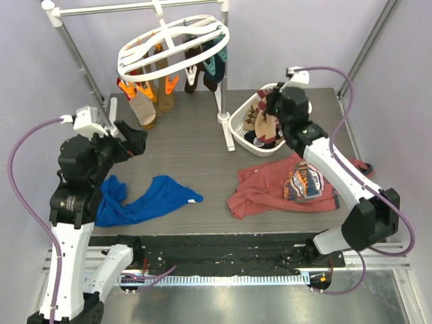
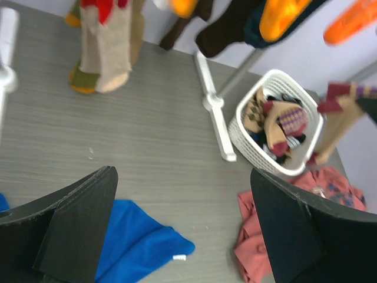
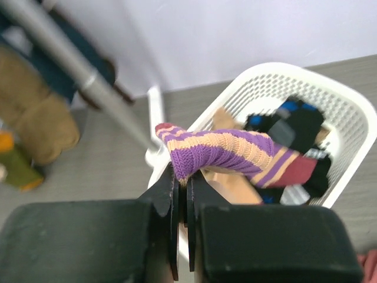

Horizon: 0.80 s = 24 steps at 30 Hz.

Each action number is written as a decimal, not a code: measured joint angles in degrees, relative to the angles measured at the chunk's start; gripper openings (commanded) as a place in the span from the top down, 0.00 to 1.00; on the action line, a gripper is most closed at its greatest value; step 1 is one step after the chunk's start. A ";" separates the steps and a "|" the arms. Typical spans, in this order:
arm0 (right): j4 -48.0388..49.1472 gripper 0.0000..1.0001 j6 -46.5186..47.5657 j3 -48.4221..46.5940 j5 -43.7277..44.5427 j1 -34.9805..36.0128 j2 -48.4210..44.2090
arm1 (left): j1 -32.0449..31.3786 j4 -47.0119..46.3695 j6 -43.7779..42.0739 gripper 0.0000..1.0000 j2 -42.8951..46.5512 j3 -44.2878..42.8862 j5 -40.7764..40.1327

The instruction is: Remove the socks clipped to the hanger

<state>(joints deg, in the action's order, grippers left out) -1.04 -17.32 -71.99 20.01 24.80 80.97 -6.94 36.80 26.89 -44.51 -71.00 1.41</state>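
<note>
The white oval hanger (image 1: 172, 44) hangs from the rail at the back, with orange and teal clips. Several socks stay clipped to it: a beige one (image 1: 143, 108) (image 2: 106, 53), a tan one (image 1: 165, 94) and dark ones (image 1: 202, 75) (image 2: 230, 26). My left gripper (image 1: 138, 142) (image 2: 181, 173) stands wide open over the table, below and left of the hanger, holding nothing. My right gripper (image 1: 273, 101) (image 3: 182, 177) is shut on the edge of a purple-and-tan striped sock (image 3: 224, 150) (image 2: 341, 118), which dangles over the basket.
A white lattice basket (image 1: 237, 125) (image 3: 347, 112) (image 2: 250, 141) at the back right holds several loose socks. A blue shirt (image 1: 152, 199) lies front left and a red printed shirt (image 1: 270, 185) front right. The rail stand's post and foot (image 1: 226, 131) stand between hanger and basket.
</note>
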 measured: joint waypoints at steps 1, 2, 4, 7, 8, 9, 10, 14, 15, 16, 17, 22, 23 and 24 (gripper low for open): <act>-0.50 0.94 -0.59 -1.88 -0.85 -2.03 1.25 | -0.20 0.00 0.20 0.00 0.81 1.25 0.74; -0.61 0.94 -1.11 -3.63 -1.60 -3.82 2.71 | -0.50 -0.09 0.76 0.00 1.70 2.91 2.40; -0.76 0.93 -2.36 -6.75 -2.54 -6.97 5.86 | -0.68 -0.17 1.40 0.00 2.89 4.79 4.85; -0.57 0.91 -4.26 -9.57 -3.82 -10.25 10.64 | -0.94 -0.50 2.10 0.00 3.89 7.19 7.78; -0.52 0.89 -5.68 -10.62 -4.90 -11.34 12.76 | -1.01 -0.50 2.36 0.00 3.93 7.85 8.39; -0.42 0.86 -7.13 -11.47 -6.01 -12.11 14.86 | -1.16 -0.50 2.58 0.00 3.93 8.35 8.94; -0.37 0.79 -8.79 -12.15 -7.04 -12.79 17.09 | -1.31 -0.50 2.71 0.00 3.93 8.70 9.31; -0.81 0.62 -13.81 -12.98 -9.35 -14.34 24.59 | -1.90 -0.61 2.95 0.00 3.93 8.98 10.62; -1.11 0.59 -15.32 -12.98 -9.73 -14.47 26.14 | -2.10 -0.83 2.97 0.00 3.93 9.07 11.08; -1.38 0.51 -16.52 -12.96 -10.19 -14.56 27.47 | -2.25 -1.22 2.97 0.00 3.93 9.25 11.56; -1.60 0.45 -17.64 -12.85 -10.54 -14.56 28.55 | -2.49 -1.60 2.97 0.00 3.93 9.55 12.26; -3.61 0.01 -20.28 -12.61 -10.80 -14.53 29.40 | -3.13 -1.86 2.97 0.00 3.93 9.97 14.93; -4.13 0.00 -20.50 -12.83 -10.69 -14.53 29.27 | -3.23 -1.86 3.02 0.00 3.93 9.97 15.39; -5.62 0.00 -20.31 -13.44 -10.62 -14.53 28.98 | -3.37 -1.86 3.06 0.00 3.91 9.97 15.85</act>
<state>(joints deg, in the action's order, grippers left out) -6.66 -37.63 -85.43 9.39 10.26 109.95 -10.31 34.94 29.95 -40.60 -61.04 17.26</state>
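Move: The right hand still pinches the striped sock and is taking it to the white basket, whose middle lies some 11 cm ahead, 7 cm to the right and roughly 23 cm below it. The foot of the hanger stand is about 18 cm to the left of the basket's middle and 3 cm nearer; the red shirt lies around 19 cm back from the right hand and 13 cm to its right, on the table. From the left hand the basket is about 29 cm ahead, 45 cm to the right and 31 cm below. The right hand carries the pinched striped sock forward and to the right towards the basket, then drops steeply into a descent of about 16 cm over the other socks while the wrist tips its fingers down some 20 degrees, and the fingers spread nearly fully to let go of the sock. The empty left hand, its fingers staying wide open, eases to the right and down, with a small draw back, turning clockwise in front of the hanger. ##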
